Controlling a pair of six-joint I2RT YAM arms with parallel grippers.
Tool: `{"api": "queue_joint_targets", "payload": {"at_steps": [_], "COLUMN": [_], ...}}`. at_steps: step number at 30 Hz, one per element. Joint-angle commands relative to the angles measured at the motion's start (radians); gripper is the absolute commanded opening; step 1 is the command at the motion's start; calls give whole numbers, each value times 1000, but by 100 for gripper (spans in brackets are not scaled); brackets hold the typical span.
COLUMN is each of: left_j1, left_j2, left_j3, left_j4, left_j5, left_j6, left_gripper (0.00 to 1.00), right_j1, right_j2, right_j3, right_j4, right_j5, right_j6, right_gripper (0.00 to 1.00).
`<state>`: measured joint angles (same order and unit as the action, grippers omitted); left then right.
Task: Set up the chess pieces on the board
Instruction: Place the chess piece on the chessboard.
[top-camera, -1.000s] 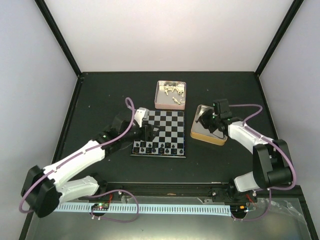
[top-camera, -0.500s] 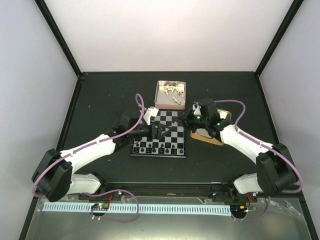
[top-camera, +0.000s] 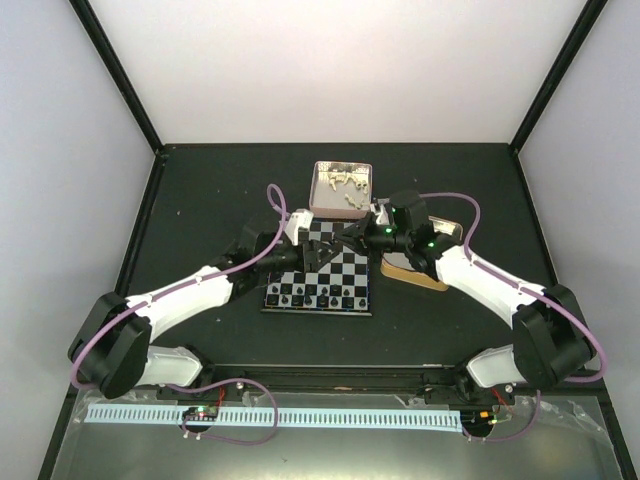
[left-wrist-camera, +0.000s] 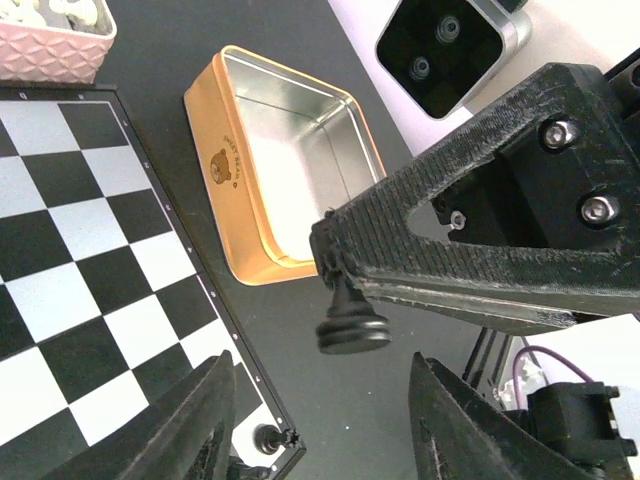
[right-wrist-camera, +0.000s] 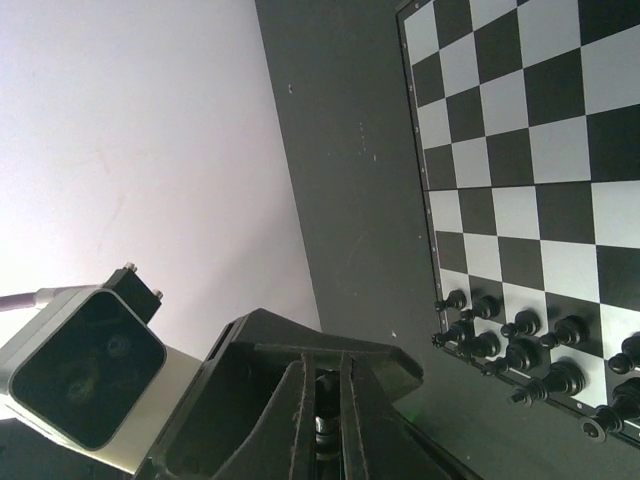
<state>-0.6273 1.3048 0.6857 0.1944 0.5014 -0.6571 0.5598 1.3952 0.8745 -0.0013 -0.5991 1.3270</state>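
Observation:
The board (top-camera: 322, 262) lies at the table's middle, with black pieces (top-camera: 315, 296) standing along its near rows. My right gripper (top-camera: 352, 236) hovers over the board's far right part, shut on a black piece (left-wrist-camera: 352, 322) that hangs base-down from its fingertips. The right wrist view shows that piece (right-wrist-camera: 325, 415) pinched in the gripper (right-wrist-camera: 322, 400). My left gripper (top-camera: 318, 255) is open and empty, facing the right one over the board. In the left wrist view its fingers (left-wrist-camera: 195, 420) sit just below the held piece. Cream-white pieces (top-camera: 345, 183) lie in a pink tin.
The pink tin (top-camera: 318, 200) stands just beyond the board. An orange tin (top-camera: 415, 270) with a bear print stands right of the board; its inside (left-wrist-camera: 290, 170) looks bare. Dark frame posts rise at the table's back corners.
My right gripper left the orange tin and swung left over the board with the black piece. My left gripper moved right and farther across the board to meet it.

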Motion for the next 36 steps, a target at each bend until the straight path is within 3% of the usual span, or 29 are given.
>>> {"api": "queue_joint_targets", "payload": {"at_steps": [1,5,13,19,22,25,27,36], "left_j1": [8,9,8,8,9,8,6,-3], "left_j2": [-12,-6,-18,-18,-60,-86,-112,-211], "left_j3": [19,20,19,24,21,16,8,-36], "left_j4": [43,55,66,50,41,29,32,102], "left_j5": [-2,22,19,17,20,38,54,119], "left_j6": [39,46,81,109,131,173,198,329], "left_gripper": [46,36,32,10,2,2,2,2], "right_j1": [6,12,26,28,27,26,25,25], "right_j2": [-3,3,18,15,14,24,26,-66], "right_j3": [36,41,34,38,49,93,108,151], "right_j4": [-32,-34,-43,-59,-84,-156,-189,-297], "right_j5": [-41,-48,-57,-61,-62,-77,-118,-250], "right_j6": [-33,-42,-60,-92,-158,-307,-409,-650], "right_gripper": [1,1,1,2,10,27,32,30]}}
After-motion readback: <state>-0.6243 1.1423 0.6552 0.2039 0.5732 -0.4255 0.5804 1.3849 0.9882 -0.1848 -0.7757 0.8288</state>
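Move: The black chess piece, held in the right fingers above the board, is only about 1 cm ahead of, 1 cm right of and 1 cm above the left hand's half-open grip. That grip lies from the right hand about 1 cm back, 2 cm left and 2 cm below. From the left hand, the chessboard's middle is some 17 cm below, 3 cm back and 3 cm left. At table height too, the placed black pieces stand about 10 cm back and 3 cm left, and the gold tin 2 cm ahead and 21 cm right. The left fingers close on the black piece and pinch it while the right hand eases about 1 cm back and leftward into them; only then do the right fingers open around the piece. Both hands next rise and draw back together, the left about 5 cm up, its front side rolling up some 15 degrees, the right tilting likewise and swinging counter-clockwise about 20 degrees. ##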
